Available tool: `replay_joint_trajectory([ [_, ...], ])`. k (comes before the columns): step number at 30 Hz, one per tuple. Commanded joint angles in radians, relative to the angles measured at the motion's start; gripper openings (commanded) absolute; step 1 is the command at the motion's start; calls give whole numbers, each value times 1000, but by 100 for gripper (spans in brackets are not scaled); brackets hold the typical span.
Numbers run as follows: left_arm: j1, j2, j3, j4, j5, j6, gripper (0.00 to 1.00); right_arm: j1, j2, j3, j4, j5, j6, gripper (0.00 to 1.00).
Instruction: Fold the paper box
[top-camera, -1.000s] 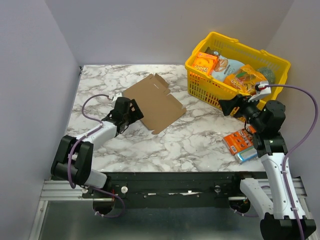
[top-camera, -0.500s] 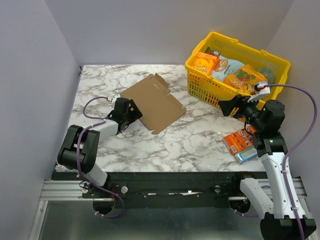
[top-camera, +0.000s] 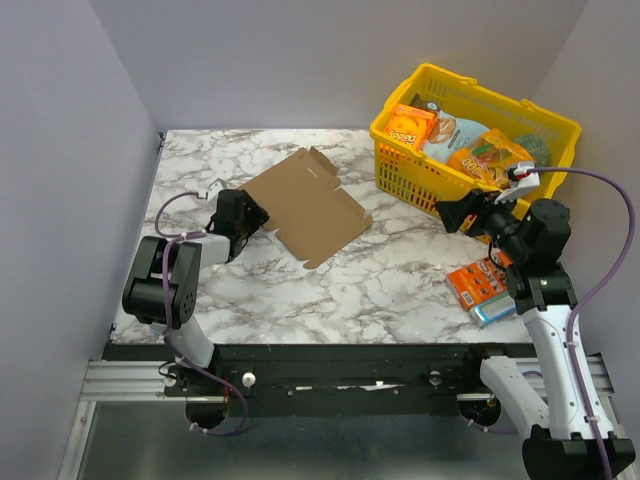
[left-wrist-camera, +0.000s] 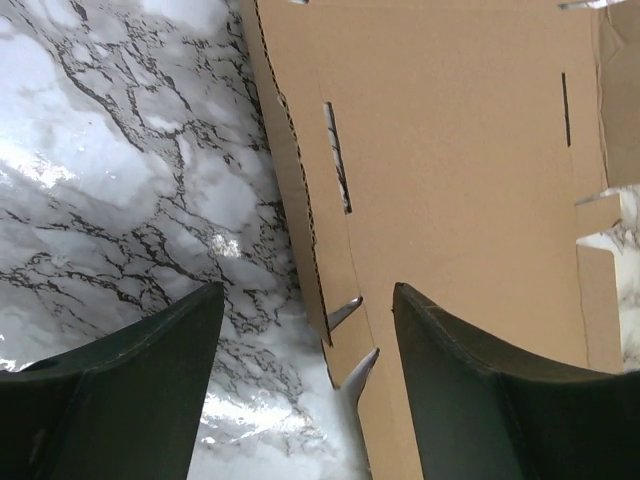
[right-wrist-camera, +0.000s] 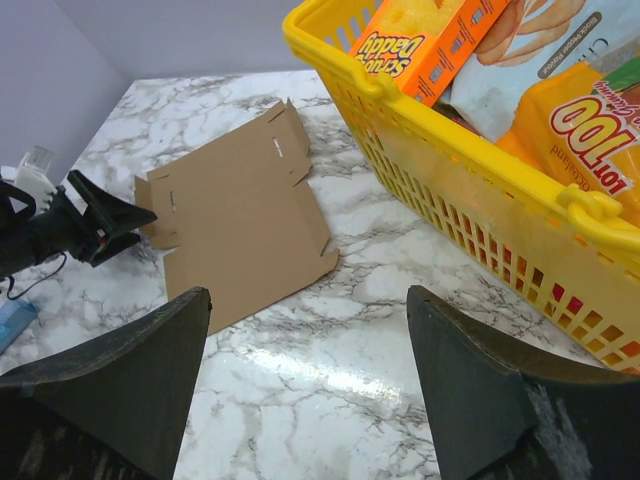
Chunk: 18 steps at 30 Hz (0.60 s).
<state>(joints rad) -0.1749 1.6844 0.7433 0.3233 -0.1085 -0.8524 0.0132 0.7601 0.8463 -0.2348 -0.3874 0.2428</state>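
Note:
The paper box (top-camera: 308, 205) is a flat brown cardboard blank lying on the marble table (top-camera: 380, 290), left of centre. My left gripper (top-camera: 258, 221) sits low at its left edge, open. In the left wrist view, the blank (left-wrist-camera: 450, 150) fills the upper right. Its notched edge tab (left-wrist-camera: 345, 340) lies between the dark fingers (left-wrist-camera: 130, 380), which do not press on it. My right gripper (top-camera: 443, 213) hovers open beside the basket with nothing in it. In the right wrist view the blank (right-wrist-camera: 240, 215) lies ahead to the left, with the left gripper (right-wrist-camera: 100, 225) at its edge.
A yellow basket (top-camera: 395, 170) full of snack packs stands at the back right and also shows in the right wrist view (right-wrist-camera: 450, 190). Small orange snack boxes (top-camera: 478, 283) and a blue pack (top-camera: 492, 312) lie near the right arm. Grey walls enclose the table.
The left arm's forearm has swung to the right and toward the back, and its gripper has drawn slightly left along the blank's edge. The blank and the right arm have not moved.

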Motion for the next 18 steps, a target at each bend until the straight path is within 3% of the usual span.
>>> replay_joint_trajectory([
  [1,8,69,48,-10,-28,27,71,10,-1,37,-26,-21,-10,87],
  [3,9,83,67,-9,-23,39,65,13,-1,40,-29,-24,-10,86],
  [6,15,95,76,8,-10,67,42,19,4,43,-34,-33,-22,86],
  [7,17,89,76,10,-5,79,25,22,11,48,-37,-37,-26,86],
  [10,17,54,64,37,33,145,1,60,34,77,-55,-59,-60,85],
  [14,17,-40,30,94,218,269,0,178,120,137,-74,-28,-135,85],
  [18,14,-149,62,-13,436,335,0,276,236,232,-84,-132,-206,86],
])
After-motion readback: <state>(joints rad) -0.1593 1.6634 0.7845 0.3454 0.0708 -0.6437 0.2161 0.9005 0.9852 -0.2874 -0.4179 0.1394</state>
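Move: The left edge of the paper box, which lies flat as an opened sheet, is about 2 cm ahead of the left hand and some 2 cm below it, between the open fingers' lines. The sheet's middle is roughly 8 cm to the right and 2 cm ahead; the yellow basket's middle is some 41 cm to the right and 9 cm ahead. From the right hand that edge is about 32 cm left, 15 cm ahead and 27 cm below. The paper box's left edge is pinched by the left hand, which eases forward nearly 2 cm, sinks about 1 cm and closes its open fingers fully; it then lifts some 3.5 cm with the edge held, veering right about 2 cm, slightly back, and turning some 15 degrees clockwise. Late on, the right hand swings left about 6 cm towards the box, turning counter-clockwise, fingers still open. ##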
